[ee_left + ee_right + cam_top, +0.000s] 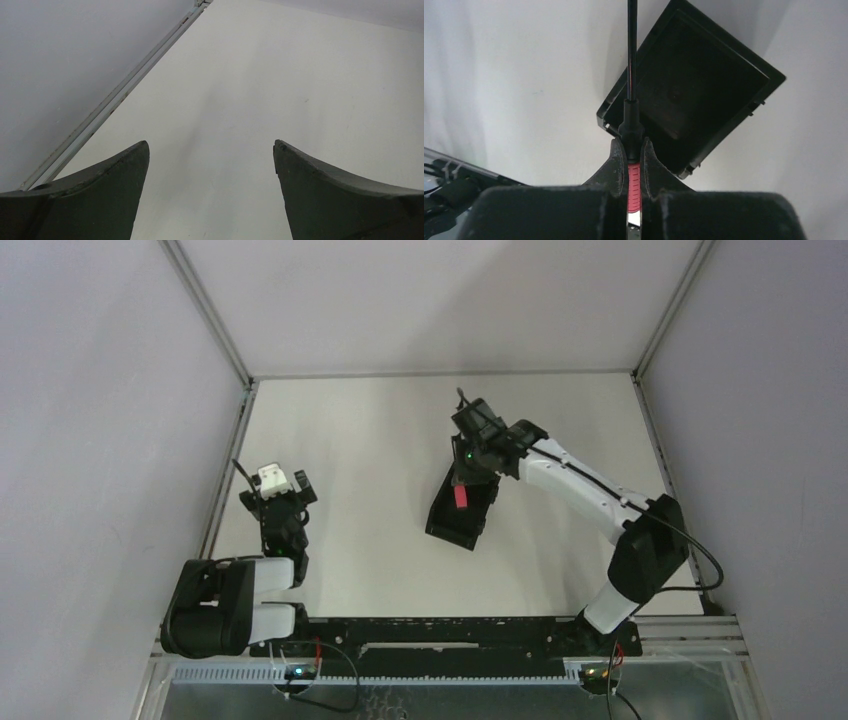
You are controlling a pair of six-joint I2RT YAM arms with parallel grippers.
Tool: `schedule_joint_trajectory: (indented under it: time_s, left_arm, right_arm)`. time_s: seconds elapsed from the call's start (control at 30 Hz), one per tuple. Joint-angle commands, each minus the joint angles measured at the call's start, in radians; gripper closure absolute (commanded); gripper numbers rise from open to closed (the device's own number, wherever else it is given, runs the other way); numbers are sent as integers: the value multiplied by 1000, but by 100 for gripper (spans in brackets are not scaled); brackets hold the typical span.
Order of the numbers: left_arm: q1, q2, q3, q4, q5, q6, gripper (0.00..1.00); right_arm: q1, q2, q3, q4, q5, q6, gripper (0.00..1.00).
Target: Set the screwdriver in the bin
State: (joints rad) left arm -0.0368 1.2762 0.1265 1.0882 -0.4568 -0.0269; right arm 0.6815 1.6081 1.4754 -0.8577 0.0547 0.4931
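Note:
The screwdriver has a red ribbed handle, a black collar and a thin dark shaft pointing away from the wrist camera. My right gripper is shut on the handle. The black rectangular bin lies just below and to the right, and the shaft runs along its left edge. From above, the red handle of the screwdriver shows over the bin, under my right gripper. My left gripper rests far to the left, open, and my left gripper has only bare table between its fingers.
A metal frame rail runs along the table's left edge close to the left arm. Grey walls close in the table on three sides. A black rail with cables crosses the near edge by the arm bases.

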Motion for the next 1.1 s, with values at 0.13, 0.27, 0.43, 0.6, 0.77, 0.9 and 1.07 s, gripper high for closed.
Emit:
schedule_joint_trajectory:
  time_s: [0.13,0.27,0.43,0.6,0.77,0.9,1.07]
  left_arm:
    - [7,-8,51,15,16,-3,2]
    - [6,-9,50,15,16,-3,2]
    - [5,-8,51,15,17,-2,2]
    - [6,-8,50,15,17,-2,2]
    - [6,-8,50,15,17,-3,2]
    - [6,-8,50,15,16,-2,2]
    - [6,-8,50,15,16,-2,2]
  right_arm:
    - [63,99,-92,134,132,-8,100]
    - [70,144,-143,167,158,-3,100]
    - [75,176,-179,174,187,9,100]
    - [80,171,-196,171,194,20,72]
    - [82,103,-196,185,179,31,49]
    - [77,-2,-193,203,169,29,46]
    - [23,-172,-190,211,147,-24,28]
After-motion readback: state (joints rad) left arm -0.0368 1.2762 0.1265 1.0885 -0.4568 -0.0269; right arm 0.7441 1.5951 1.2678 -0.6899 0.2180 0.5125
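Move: Just under the right hand, which already holds the screwdriver at the front of its red handle, sits the bin: its middle is roughly level with the fingers, about 1 cm ahead and some 11 cm below. Nothing else stands near it on the bare table. From the idle, open left hand, the bin lies about 41 cm to the right, some 3 cm back and about 5 cm lower. Sinking about 12 cm almost straight down into the bin, the right hand keeps its pinch on the screwdriver and tips some 15 degrees so the fingers point more steeply down, easing slightly right and back. At the bottom the fingers open to a bit over half and let go of the handle, then the hand climbs about 7 cm clear, still open. ##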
